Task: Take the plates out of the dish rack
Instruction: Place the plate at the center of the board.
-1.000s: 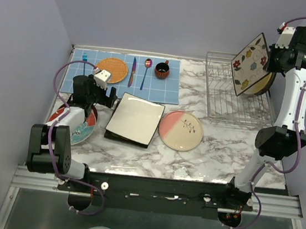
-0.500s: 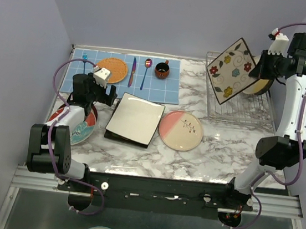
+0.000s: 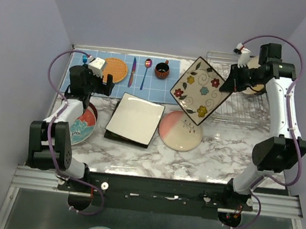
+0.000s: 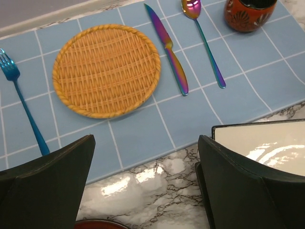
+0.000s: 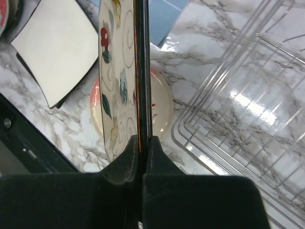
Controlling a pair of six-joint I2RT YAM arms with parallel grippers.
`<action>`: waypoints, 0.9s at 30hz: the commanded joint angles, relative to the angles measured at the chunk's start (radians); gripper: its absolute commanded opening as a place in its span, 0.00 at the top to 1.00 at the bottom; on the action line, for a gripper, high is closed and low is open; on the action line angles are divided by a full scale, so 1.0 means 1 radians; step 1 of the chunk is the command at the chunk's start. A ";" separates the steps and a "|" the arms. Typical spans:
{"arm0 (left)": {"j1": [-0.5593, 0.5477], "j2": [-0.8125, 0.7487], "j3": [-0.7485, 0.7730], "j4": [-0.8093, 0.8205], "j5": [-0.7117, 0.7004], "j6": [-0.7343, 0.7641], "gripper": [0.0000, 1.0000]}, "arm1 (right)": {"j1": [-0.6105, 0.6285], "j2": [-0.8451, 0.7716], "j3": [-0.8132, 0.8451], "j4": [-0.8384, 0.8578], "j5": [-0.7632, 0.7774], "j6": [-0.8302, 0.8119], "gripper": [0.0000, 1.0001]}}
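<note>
My right gripper point(image 3: 229, 83) is shut on the edge of the square flowered plate point(image 3: 199, 90), which hangs tilted in the air left of the dish rack point(image 3: 242, 111), above the pink-and-cream round plate point(image 3: 179, 133). The right wrist view shows this plate edge-on point(image 5: 141, 71) in my right gripper point(image 5: 143, 140), with the rack point(image 5: 248, 95) to its right. A cream plate point(image 3: 253, 76) stands in the rack, partly hidden by the arm. A square cream plate point(image 3: 136, 118) lies on a dark one. My left gripper point(image 3: 103, 86) is open over the table near the teal and red-rimmed plates point(image 3: 81, 127).
A blue placemat point(image 3: 145, 83) at the back holds an orange woven mat point(image 4: 106, 70), a blue fork point(image 4: 21, 105), an iridescent knife point(image 4: 167, 50), a spoon point(image 4: 205, 43) and a dark-red cup point(image 3: 162, 70). Purple walls stand on the left, back and right.
My right arm has carried the flowered plate out of the rack, leftward and lower, to over the pink plate. My left arm has shifted slightly toward the placemat, still open.
</note>
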 commanded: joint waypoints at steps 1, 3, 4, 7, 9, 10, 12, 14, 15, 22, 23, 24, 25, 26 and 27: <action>0.033 0.030 0.060 -0.005 -0.032 -0.030 0.02 | 0.058 -0.031 -0.004 0.088 -0.230 -0.037 0.99; 0.037 0.039 0.078 -0.014 -0.035 -0.025 0.02 | 0.079 -0.014 0.005 0.081 -0.260 -0.051 0.99; 0.041 0.044 0.086 -0.019 -0.037 -0.022 0.02 | 0.095 -0.003 0.021 0.076 -0.277 -0.061 0.99; 0.044 0.058 0.101 -0.027 -0.043 -0.014 0.02 | 0.115 0.064 0.080 0.047 -0.336 -0.086 0.99; 0.047 0.070 0.109 -0.031 -0.043 -0.011 0.02 | 0.129 0.121 0.107 0.007 -0.363 -0.109 0.99; 0.047 0.075 0.112 -0.033 -0.044 -0.008 0.02 | 0.144 0.139 0.116 -0.005 -0.369 -0.136 0.99; 0.050 0.082 0.113 -0.027 -0.046 -0.003 0.02 | 0.166 0.184 0.127 -0.012 -0.371 -0.152 0.99; 0.051 0.088 0.115 -0.024 -0.047 -0.003 0.02 | 0.195 0.210 0.134 0.002 -0.365 -0.160 0.99; 0.053 0.091 0.121 -0.022 -0.049 -0.002 0.02 | 0.203 0.243 0.154 0.005 -0.362 -0.160 0.99; 0.060 0.110 0.136 -0.021 -0.066 -0.002 0.02 | 0.281 0.391 0.356 -0.005 -0.369 -0.134 0.99; 0.060 0.111 0.138 -0.022 -0.069 0.001 0.02 | 0.287 0.426 0.384 -0.021 -0.373 -0.132 0.99; 0.060 0.111 0.138 -0.027 -0.072 0.004 0.02 | 0.292 0.444 0.407 -0.025 -0.376 -0.129 0.99; 0.062 0.113 0.138 -0.028 -0.074 0.007 0.02 | 0.302 0.458 0.445 -0.030 -0.377 -0.124 0.99; 0.062 0.113 0.138 -0.030 -0.074 0.007 0.02 | 0.310 0.481 0.455 -0.028 -0.379 -0.123 0.99; 0.064 0.114 0.136 -0.033 -0.075 0.009 0.02 | 0.315 0.487 0.459 -0.022 -0.383 -0.120 0.99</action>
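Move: The right gripper holds the flowered square plate by its edge. The stack topped by the white square plate lies about 32 cm to its left, 2 cm back and 24 cm below. The pink plate is some 12 cm left and 4 cm back, the mug about 23 cm left and 21 cm ahead, the dish rack 12 cm right and 12 cm ahead, all well below. From the left gripper, the stack is roughly 15 cm right, 7 cm back and 13 cm below. Keep the right fingers pinched on the flowered plate's edge and carry it left about 15 cm, away from the rack and towards the white-topped stack. Hold nearly level first, then sink roughly 7 cm and finish reaching a little forward, turning the hand some 25 degrees counter-clockwise. Ease the open, empty left gripper left and forward, away from the stack. ##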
